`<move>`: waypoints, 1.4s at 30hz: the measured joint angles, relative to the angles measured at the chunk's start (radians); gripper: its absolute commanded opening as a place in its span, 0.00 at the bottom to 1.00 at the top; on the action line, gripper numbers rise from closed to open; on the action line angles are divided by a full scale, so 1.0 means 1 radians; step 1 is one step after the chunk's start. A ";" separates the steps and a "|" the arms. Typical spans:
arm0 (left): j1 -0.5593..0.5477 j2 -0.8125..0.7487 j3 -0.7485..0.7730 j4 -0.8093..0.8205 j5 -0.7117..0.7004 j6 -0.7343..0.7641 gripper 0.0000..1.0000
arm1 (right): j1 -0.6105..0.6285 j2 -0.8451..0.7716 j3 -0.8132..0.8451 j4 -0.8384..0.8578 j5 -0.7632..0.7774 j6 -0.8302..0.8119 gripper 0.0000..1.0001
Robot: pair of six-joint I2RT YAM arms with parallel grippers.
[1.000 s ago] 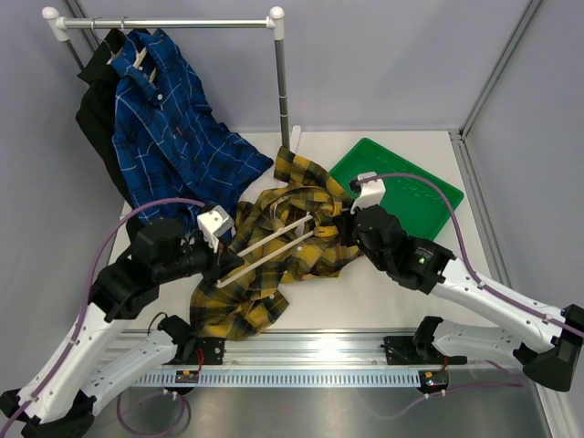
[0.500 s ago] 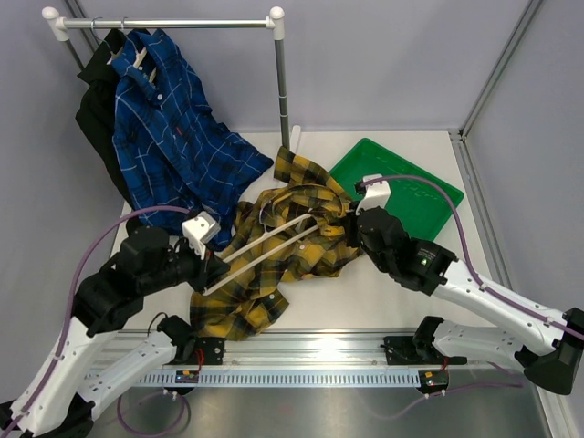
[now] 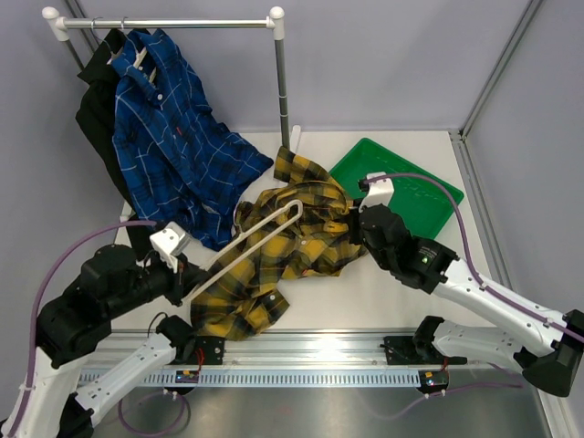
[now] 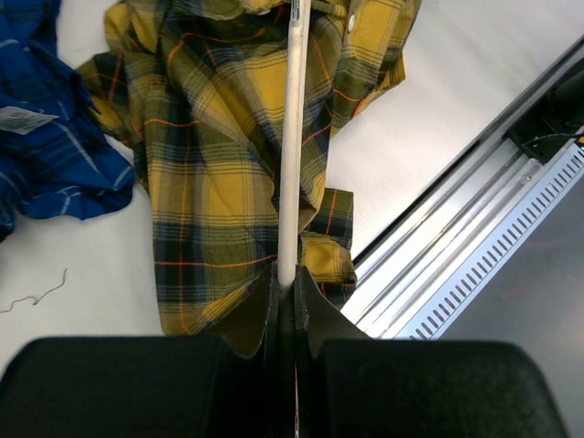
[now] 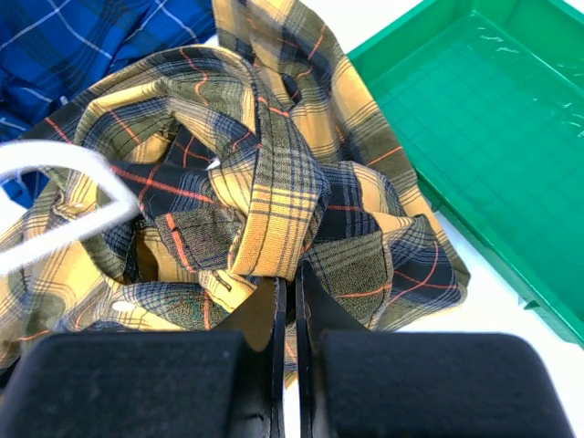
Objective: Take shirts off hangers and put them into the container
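The yellow plaid shirt [image 3: 274,260] lies crumpled on the table. My left gripper [image 3: 189,274] is shut on one end of a white hanger [image 3: 260,235], which slants up across the shirt, its far corner near the collar. In the left wrist view the hanger bar [image 4: 294,137] runs straight out from the left gripper [image 4: 292,278] over the plaid shirt [image 4: 210,173]. My right gripper [image 3: 352,228] is shut on a fold of the plaid shirt [image 5: 274,182] next to the green container [image 3: 415,196]. The blue shirt [image 3: 173,137] and the black shirt [image 3: 94,109] hang on the rail.
The metal rail [image 3: 164,23] with white caps stands at the back left, its post [image 3: 283,82] just behind the plaid shirt. The blue shirt's hem drapes onto the table. A grooved aluminium bar [image 3: 310,351] runs along the near edge. Grey walls close in both sides.
My left arm has pulled back toward the near left with the hanger, drawing it out of the plaid shirt. The right gripper has kept its hold on the fabric, almost still.
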 measured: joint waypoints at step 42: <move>0.264 0.703 0.496 0.506 -0.455 -0.009 0.00 | 0.177 0.394 0.025 0.117 -0.505 -0.037 0.86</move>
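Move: The left hand still grips the bare hanger; the rack's rail, where it is taken, is about 45 cm ahead, 6 cm right and some 25 cm higher. From that hand the hanging blue shirt is roughly 33 cm ahead, 2 cm left; the yellow shirt heap 20 cm ahead, 20 cm right, 20 cm down. The right hand still pinches a fold of the heap, whose middle is 17 cm left, 2 cm ahead, 17 cm down; the container is 16 cm ahead, 12 cm right. The right hand, pinching its fold of yellow shirt, carries it about 14 cm left, 14 cm down and 8 cm back over the heap, opens wide near the bottom to let go, and rises slightly. The left keeps hold of the hanger, easing left, then swings it some 25 cm forward and 15 cm up towards the rail, turning 40 degrees counter-clockwise and tilting up. ##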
